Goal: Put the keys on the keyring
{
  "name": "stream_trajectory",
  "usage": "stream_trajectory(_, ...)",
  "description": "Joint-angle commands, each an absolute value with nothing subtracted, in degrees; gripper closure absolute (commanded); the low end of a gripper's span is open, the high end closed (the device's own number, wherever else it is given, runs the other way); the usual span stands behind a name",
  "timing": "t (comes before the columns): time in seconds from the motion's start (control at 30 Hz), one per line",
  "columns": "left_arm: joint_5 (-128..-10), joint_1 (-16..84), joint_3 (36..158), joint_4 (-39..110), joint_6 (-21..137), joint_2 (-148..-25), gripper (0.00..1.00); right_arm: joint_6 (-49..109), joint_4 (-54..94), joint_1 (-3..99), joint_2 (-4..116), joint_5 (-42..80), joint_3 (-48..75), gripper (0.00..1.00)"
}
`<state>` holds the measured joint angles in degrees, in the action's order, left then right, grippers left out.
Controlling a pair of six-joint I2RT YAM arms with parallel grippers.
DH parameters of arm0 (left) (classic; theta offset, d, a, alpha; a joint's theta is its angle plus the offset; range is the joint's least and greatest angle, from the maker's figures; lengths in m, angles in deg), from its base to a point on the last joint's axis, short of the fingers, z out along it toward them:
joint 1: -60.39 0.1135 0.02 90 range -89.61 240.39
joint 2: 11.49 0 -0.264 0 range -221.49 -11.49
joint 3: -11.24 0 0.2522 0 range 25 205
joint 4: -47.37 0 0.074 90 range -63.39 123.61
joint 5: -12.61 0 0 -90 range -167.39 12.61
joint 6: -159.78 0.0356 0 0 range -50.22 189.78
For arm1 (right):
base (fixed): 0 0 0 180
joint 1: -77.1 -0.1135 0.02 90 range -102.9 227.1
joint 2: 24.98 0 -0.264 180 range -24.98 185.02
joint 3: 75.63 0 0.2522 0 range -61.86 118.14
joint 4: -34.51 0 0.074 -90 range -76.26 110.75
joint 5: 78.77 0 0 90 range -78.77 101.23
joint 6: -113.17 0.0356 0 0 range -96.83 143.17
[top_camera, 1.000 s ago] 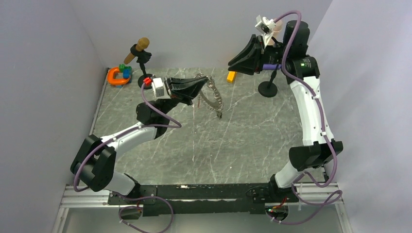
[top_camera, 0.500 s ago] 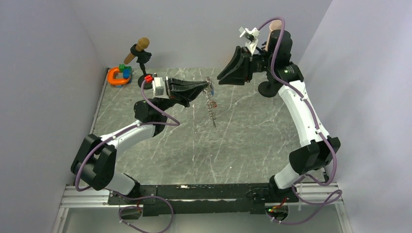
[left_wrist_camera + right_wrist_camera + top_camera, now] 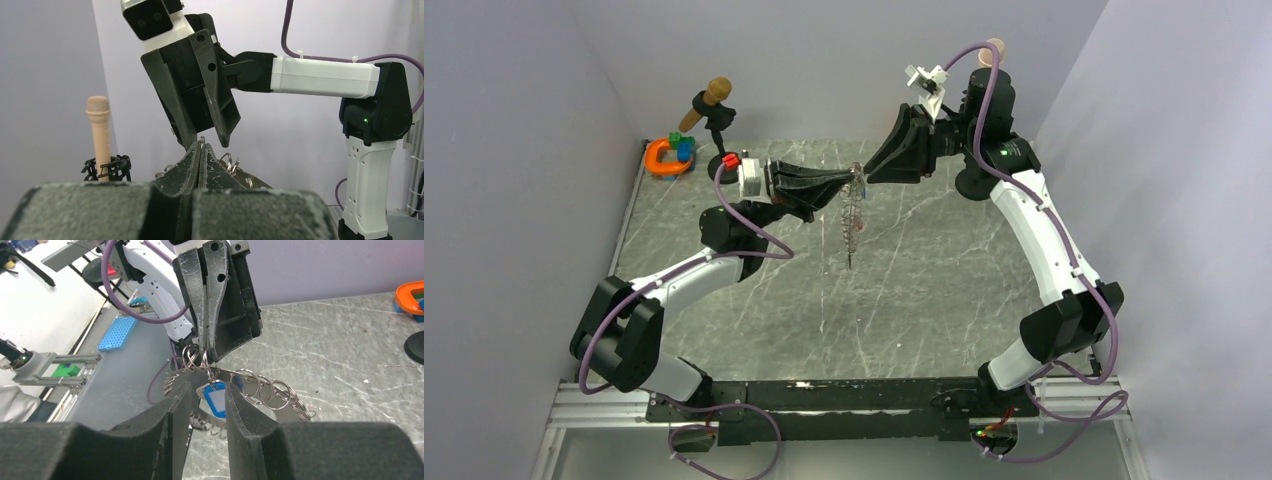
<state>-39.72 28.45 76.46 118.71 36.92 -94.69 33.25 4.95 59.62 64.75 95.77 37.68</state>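
Observation:
My left gripper [image 3: 854, 178] is shut on a small loop of the keyring [image 3: 851, 215] and holds it above the table's far middle, where the grey ring hangs edge-on. In the left wrist view the shut fingers [image 3: 192, 167] pinch the loop, and more loops of the keyring [image 3: 231, 164] show behind. My right gripper [image 3: 870, 176] meets it from the right and is open. In the right wrist view, a blue key [image 3: 216, 401] hangs from the keyring [image 3: 272, 389] between the right gripper's [image 3: 207, 392] spread fingers. A red key also hangs from the keyring.
An orange C-shaped toy [image 3: 664, 156] with coloured blocks sits at the far left corner. A microphone on a black stand [image 3: 714, 105] stands beside it. Another stand's round base [image 3: 974, 184] rests at the far right, behind the right arm.
The right gripper has come left and down to the left gripper's tip and now straddles the blue key. The keyring has swung to hang edge-on. The left gripper stayed shut.

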Motion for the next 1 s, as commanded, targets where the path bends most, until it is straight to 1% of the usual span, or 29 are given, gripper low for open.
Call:
stream_trajectory(0.0,-39.9,28.6,77.8,125.8,35.6,-93.5,1.0,33.9,7.2,59.0,62.5,96.9,37.5,0.67)
stream_trajectory(0.3,-40.2,28.7,77.6,125.5,35.6,-93.3,1.0,31.5,4.3,58.3,63.0,95.6,38.2,0.76)
stream_trajectory(0.4,-40.3,28.7,77.4,125.7,35.5,-93.2,1.0,28.9,1.4,58.3,62.9,94.7,39.1,0.81)
stream_trajectory(0.6,-40.5,29.1,76.9,125.7,35.3,-92.6,1.0,18.2,-8.7,58.3,62.7,91.7,41.8,0.91)
stream_trajectory(0.77,-40.9,29.3,76.6,126.2,34.8,-92.6,1.0,13.7,-13.3,58.2,62.7,90.1,43.4,1.0)
stream_trajectory(0.97,-41.7,29.3,76.5,126.9,34.1,-92.6,1.0,6.6,-21.1,56.5,62.8,84.3,45.2,1.0)
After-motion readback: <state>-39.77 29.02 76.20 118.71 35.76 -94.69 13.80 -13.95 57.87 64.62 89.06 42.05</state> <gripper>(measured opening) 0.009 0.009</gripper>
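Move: The right hand, fingers partly open and pointing left, goes for the thin small ring sticking out below the left fingertips, about 2 cm to its left and 1 cm lower. The blue key tag hangs some 3 cm to the right hand's left and 3 cm below it; the big metal keyring's middle is roughly 3 cm left, 4 cm back and 8 cm down. From the left hand, which already holds the rings, the small ring lies about 1 cm to the right, practically level. The right hand eases only about half a centimetre left towards the small ring while its fingers close from roughly a third open to shut, then sinks about 1 cm and rolls some 5 degrees, its tips coming in just beneath the left fingertips and pinching the thin wire there. The left hand stays practically in place and keeps its hold on the rings, its shut fingers pointing right and upward. ##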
